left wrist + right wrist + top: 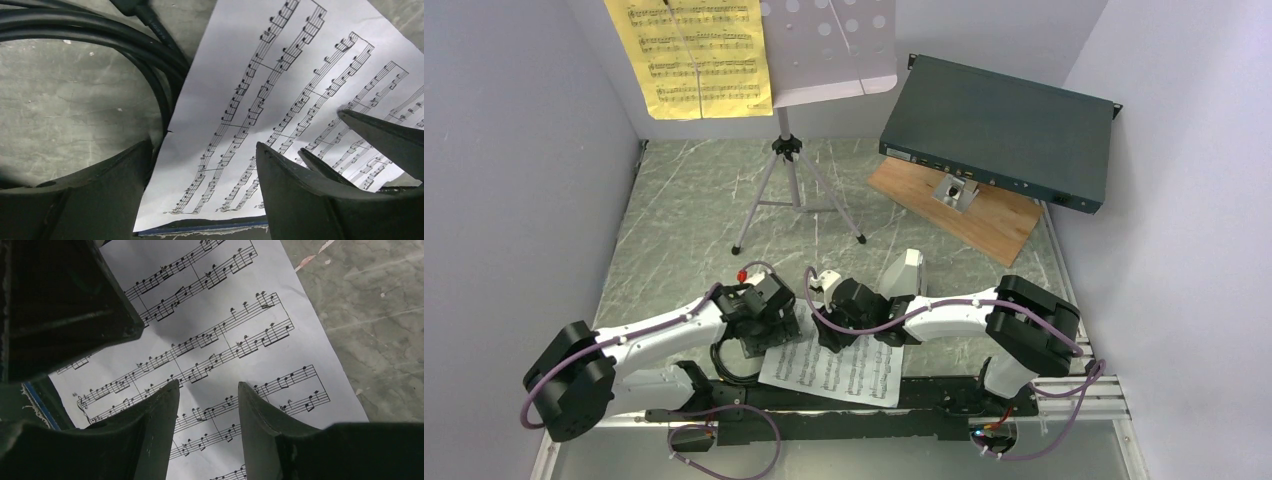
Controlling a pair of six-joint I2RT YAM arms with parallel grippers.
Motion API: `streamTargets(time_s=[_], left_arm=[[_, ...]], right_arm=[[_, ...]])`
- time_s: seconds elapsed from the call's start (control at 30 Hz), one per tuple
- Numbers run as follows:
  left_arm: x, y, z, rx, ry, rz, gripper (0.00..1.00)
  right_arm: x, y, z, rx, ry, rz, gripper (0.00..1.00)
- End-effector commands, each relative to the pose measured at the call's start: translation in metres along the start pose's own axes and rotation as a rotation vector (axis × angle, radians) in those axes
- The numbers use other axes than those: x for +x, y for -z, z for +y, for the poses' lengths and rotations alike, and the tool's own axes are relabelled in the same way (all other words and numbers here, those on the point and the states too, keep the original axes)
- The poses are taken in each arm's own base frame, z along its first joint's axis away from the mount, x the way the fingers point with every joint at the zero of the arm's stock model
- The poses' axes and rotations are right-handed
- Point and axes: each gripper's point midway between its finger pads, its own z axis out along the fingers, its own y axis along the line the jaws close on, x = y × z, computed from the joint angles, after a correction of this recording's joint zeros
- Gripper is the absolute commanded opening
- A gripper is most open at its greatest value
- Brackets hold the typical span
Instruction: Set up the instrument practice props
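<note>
A white sheet-music page lies flat near the table's front edge. My left gripper is open. Its fingers straddle the page's left edge, one on the page and one beside the coiled black cable. My right gripper is open but narrowed, tips down on the page, which buckles slightly between them. A yellow page rests on the pale grey music stand at the back. The white metronome stands just behind the right gripper.
A dark-green flat box leans on a wooden board at back right. The stand's silver tripod spreads mid-table. The black cable lies under my left wrist. Walls close in on both sides.
</note>
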Motion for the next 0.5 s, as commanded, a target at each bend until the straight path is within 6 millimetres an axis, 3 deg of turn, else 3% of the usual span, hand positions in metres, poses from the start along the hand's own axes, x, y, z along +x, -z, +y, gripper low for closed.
streamTargets(time_s=[0.0,0.3,0.47], left_arm=[[-0.016,0.011,-0.014,-0.021,0.016,-0.107,0.81],[-0.013,0.038,-0.04,0.124,0.031,-0.102,0.62],[-0.017,0.035,-0.033,0.116,0.044,-0.136,0.49]], right_arm=[[0.009,-0.002,0.002,-0.018,-0.021,0.016,0.49],[0.009,0.001,0.002,-0.024,-0.016,0.002,0.48],[0.005,0.002,0.006,-0.038,-0.011,-0.01,0.47]])
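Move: About 11 cm to the left hand's right, roughly level and a centimetre below, lies the middle of the white music sheet; its left edge already runs between the open fingers. The black cable coil sits some 9 cm left and 3 cm back of that hand. From the right hand, low over the sheet, the sheet's middle is about 2 cm right and a centimetre below, the white metronome roughly 17 cm right and 8 cm forward. Lifting off the table by about 4 cm, the left hand first eases forward a little and carries on drifting some 2 cm to the right, further in over the sheet. Its wide-open fingers draw together to about half open around the raised left edge, bringing the edge up with them. The right hand stays put, fingers half open, holding the sheet's middle down. ##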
